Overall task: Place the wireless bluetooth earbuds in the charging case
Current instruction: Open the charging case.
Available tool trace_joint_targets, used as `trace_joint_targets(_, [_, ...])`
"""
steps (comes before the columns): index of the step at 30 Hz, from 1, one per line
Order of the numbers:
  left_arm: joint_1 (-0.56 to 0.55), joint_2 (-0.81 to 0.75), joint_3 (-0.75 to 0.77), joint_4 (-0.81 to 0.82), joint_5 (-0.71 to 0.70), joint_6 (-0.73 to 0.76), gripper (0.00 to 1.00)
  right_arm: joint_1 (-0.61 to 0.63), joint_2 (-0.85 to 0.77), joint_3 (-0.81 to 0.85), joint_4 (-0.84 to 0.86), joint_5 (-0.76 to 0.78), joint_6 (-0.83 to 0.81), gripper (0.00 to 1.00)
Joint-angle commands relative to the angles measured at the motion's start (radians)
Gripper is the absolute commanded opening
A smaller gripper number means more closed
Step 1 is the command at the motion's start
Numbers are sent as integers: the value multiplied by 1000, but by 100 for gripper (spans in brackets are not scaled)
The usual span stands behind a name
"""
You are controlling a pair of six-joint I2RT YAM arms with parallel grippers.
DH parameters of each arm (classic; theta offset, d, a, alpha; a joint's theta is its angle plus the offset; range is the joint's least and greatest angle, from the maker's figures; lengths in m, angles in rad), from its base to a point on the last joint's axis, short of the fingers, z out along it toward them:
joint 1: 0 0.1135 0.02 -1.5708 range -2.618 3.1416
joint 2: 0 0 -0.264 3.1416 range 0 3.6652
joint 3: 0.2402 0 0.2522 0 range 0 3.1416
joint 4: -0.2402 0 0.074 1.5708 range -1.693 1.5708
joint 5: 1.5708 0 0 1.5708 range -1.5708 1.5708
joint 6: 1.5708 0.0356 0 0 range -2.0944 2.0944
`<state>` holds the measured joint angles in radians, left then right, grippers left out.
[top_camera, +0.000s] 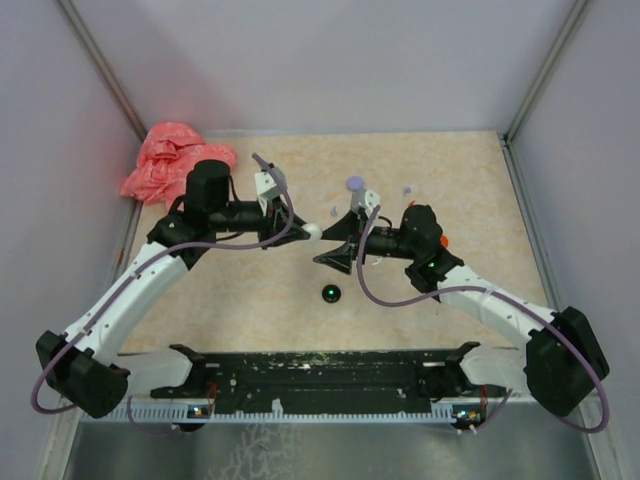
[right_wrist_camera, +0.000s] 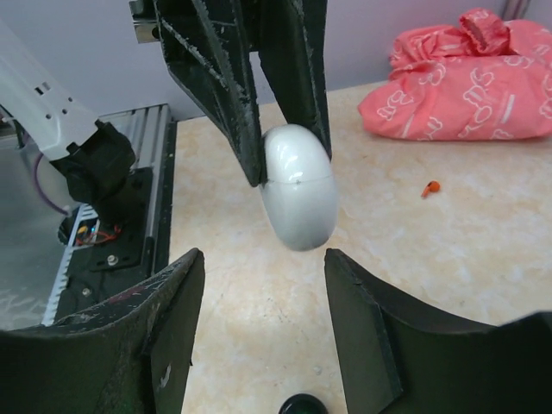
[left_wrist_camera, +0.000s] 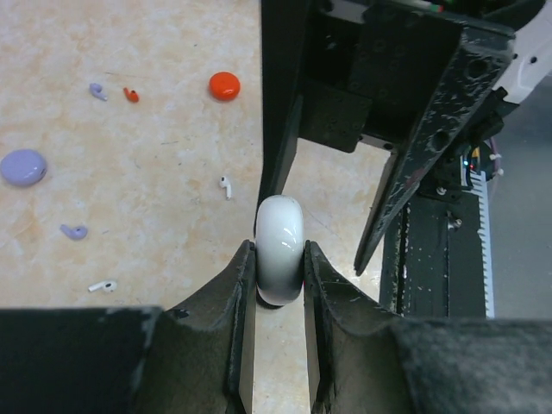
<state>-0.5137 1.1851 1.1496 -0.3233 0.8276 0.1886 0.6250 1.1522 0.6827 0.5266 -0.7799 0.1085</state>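
Observation:
My left gripper is shut on a white round charging case, held edge-on above the table; its lid seam shows and the case looks closed. My right gripper faces it, open, with its fingertips just short of the case and nothing between them. In the top view the two grippers meet at mid-table around the case. Loose earbuds lie on the table: two white ones, two lilac ones and two orange-red ones.
Round discs lie about: an orange-red disc, a lilac disc and a black disc near the right gripper. A crumpled pink bag sits at the back left corner. Grey walls enclose the table.

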Motion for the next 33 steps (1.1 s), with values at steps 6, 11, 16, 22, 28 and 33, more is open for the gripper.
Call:
trace_joint_targets(6, [-74,42,87,-129,49,137,9,-8,49,107,41,-153,10,53])
trace_joint_targets(11, [-89,42,103,-157,19,156,8,-8,64,120,44,-172,16,48])
trace_joint_targets(16, [-94,40,104,-176,-12,170,7,-8,61,116,32,-179,9,42])
trace_joint_targets(22, [-96,27,96,-175,-29,175,6,-8,48,106,26,-171,5,38])
trace_joint_targets(28, [-96,18,88,-175,-33,175,5,-8,36,91,16,-174,-3,33])
trace_joint_targets(33, [-96,5,82,-169,-30,170,5,-8,26,81,12,-191,-6,33])
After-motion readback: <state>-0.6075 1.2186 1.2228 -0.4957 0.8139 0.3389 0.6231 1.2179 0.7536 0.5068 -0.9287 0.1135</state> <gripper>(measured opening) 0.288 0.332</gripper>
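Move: The charging case is already pinched in my left fingers, its middle about 1 cm to the right of that hand point. It hangs some 3 cm left, 2 cm forward and 1 cm above my open right fingertips, which lie about 4 cm right, 2 cm back and 2 cm below my left hand. On the table, roughly 23 cm under my right hand, sits the black case, about 1 cm forward; one white earbud lies 10 cm forward and 11 cm right of it. I bring the charging case about 3 cm back and to the right with my left hand, sinking slightly, its grip kept. Meanwhile my right hand eases just over 1 cm back and left to meet it and turns some 10 degrees counter-clockwise. Then both nearly hold still while my right fingers go on narrowing around the near end of the case until their tips come against its sides. ##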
